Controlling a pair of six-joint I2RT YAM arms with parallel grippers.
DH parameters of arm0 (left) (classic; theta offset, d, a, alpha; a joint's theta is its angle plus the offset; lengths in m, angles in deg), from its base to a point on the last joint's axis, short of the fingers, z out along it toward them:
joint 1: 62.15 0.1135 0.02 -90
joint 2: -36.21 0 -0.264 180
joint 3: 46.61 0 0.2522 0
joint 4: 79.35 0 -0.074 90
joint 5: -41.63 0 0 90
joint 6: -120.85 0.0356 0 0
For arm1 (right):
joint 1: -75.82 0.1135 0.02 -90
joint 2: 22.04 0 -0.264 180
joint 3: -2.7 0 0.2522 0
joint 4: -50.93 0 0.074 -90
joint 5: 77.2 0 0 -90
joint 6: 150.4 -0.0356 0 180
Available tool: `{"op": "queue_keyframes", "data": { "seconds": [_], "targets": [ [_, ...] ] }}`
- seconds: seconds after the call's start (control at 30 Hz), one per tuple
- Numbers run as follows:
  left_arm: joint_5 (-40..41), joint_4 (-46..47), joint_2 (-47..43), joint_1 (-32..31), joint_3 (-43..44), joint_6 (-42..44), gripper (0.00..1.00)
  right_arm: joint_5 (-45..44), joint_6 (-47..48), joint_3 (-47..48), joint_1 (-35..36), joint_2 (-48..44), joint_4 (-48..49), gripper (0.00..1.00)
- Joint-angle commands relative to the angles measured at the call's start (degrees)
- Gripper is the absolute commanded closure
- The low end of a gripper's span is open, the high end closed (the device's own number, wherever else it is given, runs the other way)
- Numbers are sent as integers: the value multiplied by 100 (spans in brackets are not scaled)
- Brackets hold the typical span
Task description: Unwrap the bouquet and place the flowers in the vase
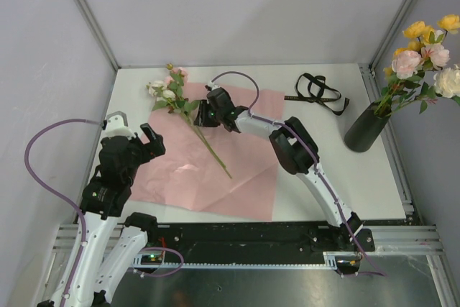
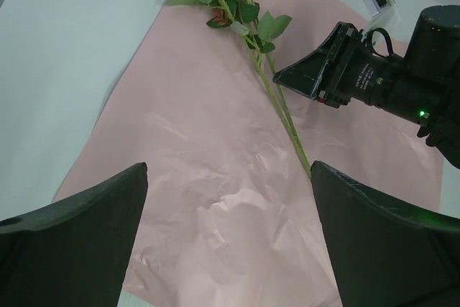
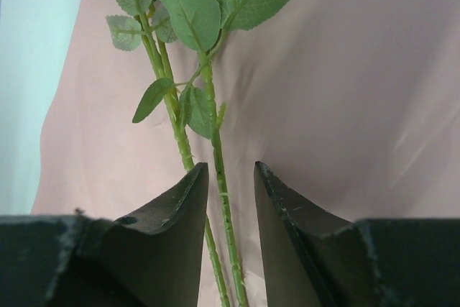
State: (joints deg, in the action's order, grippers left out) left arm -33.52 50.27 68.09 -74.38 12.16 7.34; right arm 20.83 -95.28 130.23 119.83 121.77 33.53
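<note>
The bouquet is undone: its pink paper (image 1: 244, 185) lies spread flat on the table. A few flowers (image 1: 172, 91) with white and pink blooms lie on it, their long green stems (image 1: 210, 147) running toward the near side. My right gripper (image 1: 205, 116) sits low over these stems. In the right wrist view its jaws (image 3: 230, 170) stand narrowly apart, with one stem (image 3: 214, 127) in the gap and another under the left finger. The dark vase (image 1: 365, 129) stands at the right edge and holds yellow, pink and white flowers (image 1: 424, 55). My left gripper (image 1: 133, 131) hangs wide open and empty above the paper's left side (image 2: 201, 149).
The black ribbon (image 1: 320, 93) lies loose on the white table at the back right, between the paper and the vase. Grey walls and metal frame posts close in the table on three sides. The right arm's forearm (image 1: 295, 145) crosses above the paper's right part.
</note>
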Motion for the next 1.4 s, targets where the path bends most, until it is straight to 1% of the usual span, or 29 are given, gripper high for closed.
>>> {"op": "queue_keyframes", "data": {
  "seconds": [0.0, 0.2, 0.37, 0.43, 0.6, 0.67, 0.83, 1.0, 1.2, 1.27, 1.37],
  "targets": [
    [66, 87, 6, -16, 122, -21, 0, -63, -16, 296, 22, 87, -135, 64],
    [70, 95, 15, -11, 126, -22, 0, -168, 50, 628, 105, 232, -483, 69],
    [79, 88, 11, -10, 121, -17, 0, -281, 70, 683, 198, 292, -558, 72],
    [79, 90, 7, -13, 117, -17, 0, -361, 80, 695, 218, 302, -583, 76],
    [80, 91, -12, -10, 117, -22, 0, -507, 229, 482, 239, 8, -373, 96],
    [86, 93, -14, -13, 120, -22, 0, -503, 300, 231, 240, -256, -130, 99],
    [83, 89, 2, -10, 121, -17, 0, -603, 482, -420, 277, -959, 449, 100],
    [71, 94, 12, -8, 121, -21, 0, -888, 941, -802, 359, -1506, 667, 100],
    [80, 90, 11, -14, 117, -13, 0, -1487, 1655, -1030, 505, -1790, 701, 100],
    [86, 93, 16, -9, 116, -13, 0, -1704, 1790, -1098, 535, -1838, 747, 100],
    [81, 93, 19, -15, 121, -9, 0, -1806, 1878, -1298, 557, -1980, 985, 100]
  ]
}}
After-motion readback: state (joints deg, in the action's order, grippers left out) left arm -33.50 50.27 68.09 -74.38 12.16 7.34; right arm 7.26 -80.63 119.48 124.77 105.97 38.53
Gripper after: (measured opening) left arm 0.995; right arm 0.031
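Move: The pink roses' stem lies nearly between the right hand's open fingers, about 1 cm back, 1 cm left and 1 cm below. Their blooms are some 14 cm ahead and 6 cm left of this hand, the white roses' blooms about 8 cm ahead and 12 cm left. From the left hand that stem is about 20 cm ahead, 14 cm right and 21 cm lower. The right fingers pinch the pink roses' stem, then lift it about 10 cm, tipping up some 20 degrees. ##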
